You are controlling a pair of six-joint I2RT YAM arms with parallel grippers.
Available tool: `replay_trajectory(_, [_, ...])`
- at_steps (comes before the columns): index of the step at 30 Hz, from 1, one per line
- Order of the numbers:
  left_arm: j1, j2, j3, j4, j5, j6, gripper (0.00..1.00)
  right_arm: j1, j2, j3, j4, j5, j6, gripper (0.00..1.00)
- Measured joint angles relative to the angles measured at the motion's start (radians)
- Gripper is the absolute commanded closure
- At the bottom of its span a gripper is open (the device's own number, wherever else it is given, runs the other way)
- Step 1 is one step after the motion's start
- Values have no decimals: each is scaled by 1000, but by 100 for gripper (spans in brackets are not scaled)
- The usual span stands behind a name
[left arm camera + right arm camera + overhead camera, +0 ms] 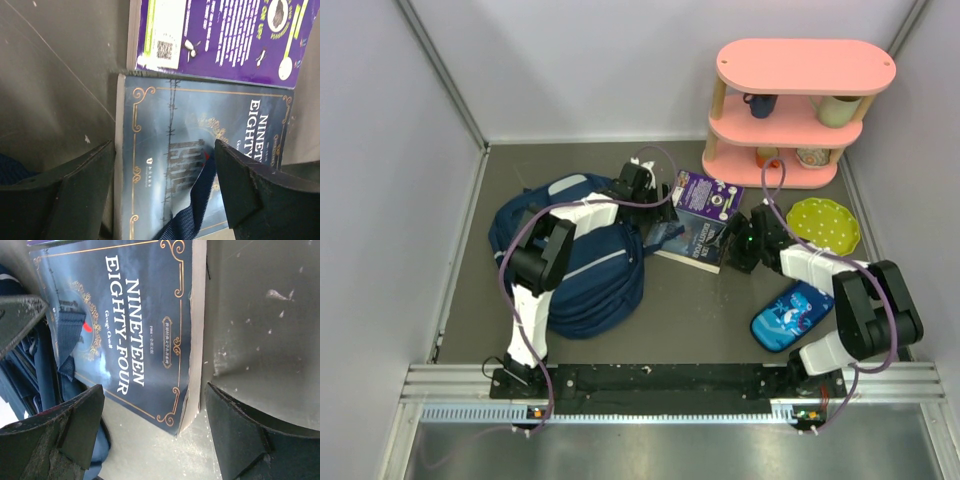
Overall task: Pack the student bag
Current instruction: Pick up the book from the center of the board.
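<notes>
The student bag (570,255), a navy backpack with white trim, lies on the left of the mat. One of its navy straps (192,210) trails over a dark blue book (700,243) titled Nineteen Eighty-Four, which lies just right of the bag. A purple book (712,195) lies against that book's far side. My left gripper (165,175) is open over the dark book's left side, one finger outside the edge and one above the cover. My right gripper (152,420) is open too, straddling the book's (135,325) near corner, not touching it.
A blue cartoon-print pencil case (790,315) lies near the right arm's base. A green dotted plate (823,225) sits at the right. A pink shelf (790,110) with cups stands at the back right. White walls close in both sides.
</notes>
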Motion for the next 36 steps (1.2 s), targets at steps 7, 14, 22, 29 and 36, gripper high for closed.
replay_trajectory(7, [-9, -51, -112, 64, 55, -15, 25, -29, 44, 0, 14, -6, -21, 34])
replay_trajectory(14, [-21, -70, -145, 72, 45, -11, 40, -47, 36, -17, -8, 10, -59, 57])
replay_trajectory(22, [-58, -79, -158, 65, 18, -10, 69, -59, -66, -74, -71, 59, -87, 69])
replay_trajectory(29, [-59, -103, -166, 59, -4, -15, 100, -66, -93, -80, -100, 69, -88, 85])
replay_trajectory(36, [-59, -114, -166, 61, 1, -17, 100, -66, -100, -82, -103, 69, -87, 81])
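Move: Just above the book Nineteen Eighty-Four, both open hands hang over its two ends: its middle is about 9 cm right and 4 cm back of the left hand, and about 7 cm left and 4 cm ahead of the right, some 2 cm lower. From the left hand, the purple book lies 8 cm ahead and 12 right, the strap end 5 back and 2 right. The pencil case lies some 17 cm back and 19 right of the right hand. Drawing back about 5 cm along the book's left end, the left hand closes almost shut at that edge beside the navy strap, rising about a centimetre as it shuts. The right hand sinks 2 cm, then slides some 4 cm right and a little back with a slight roll lowering its left side, and pinches the right edge near the near corner. ##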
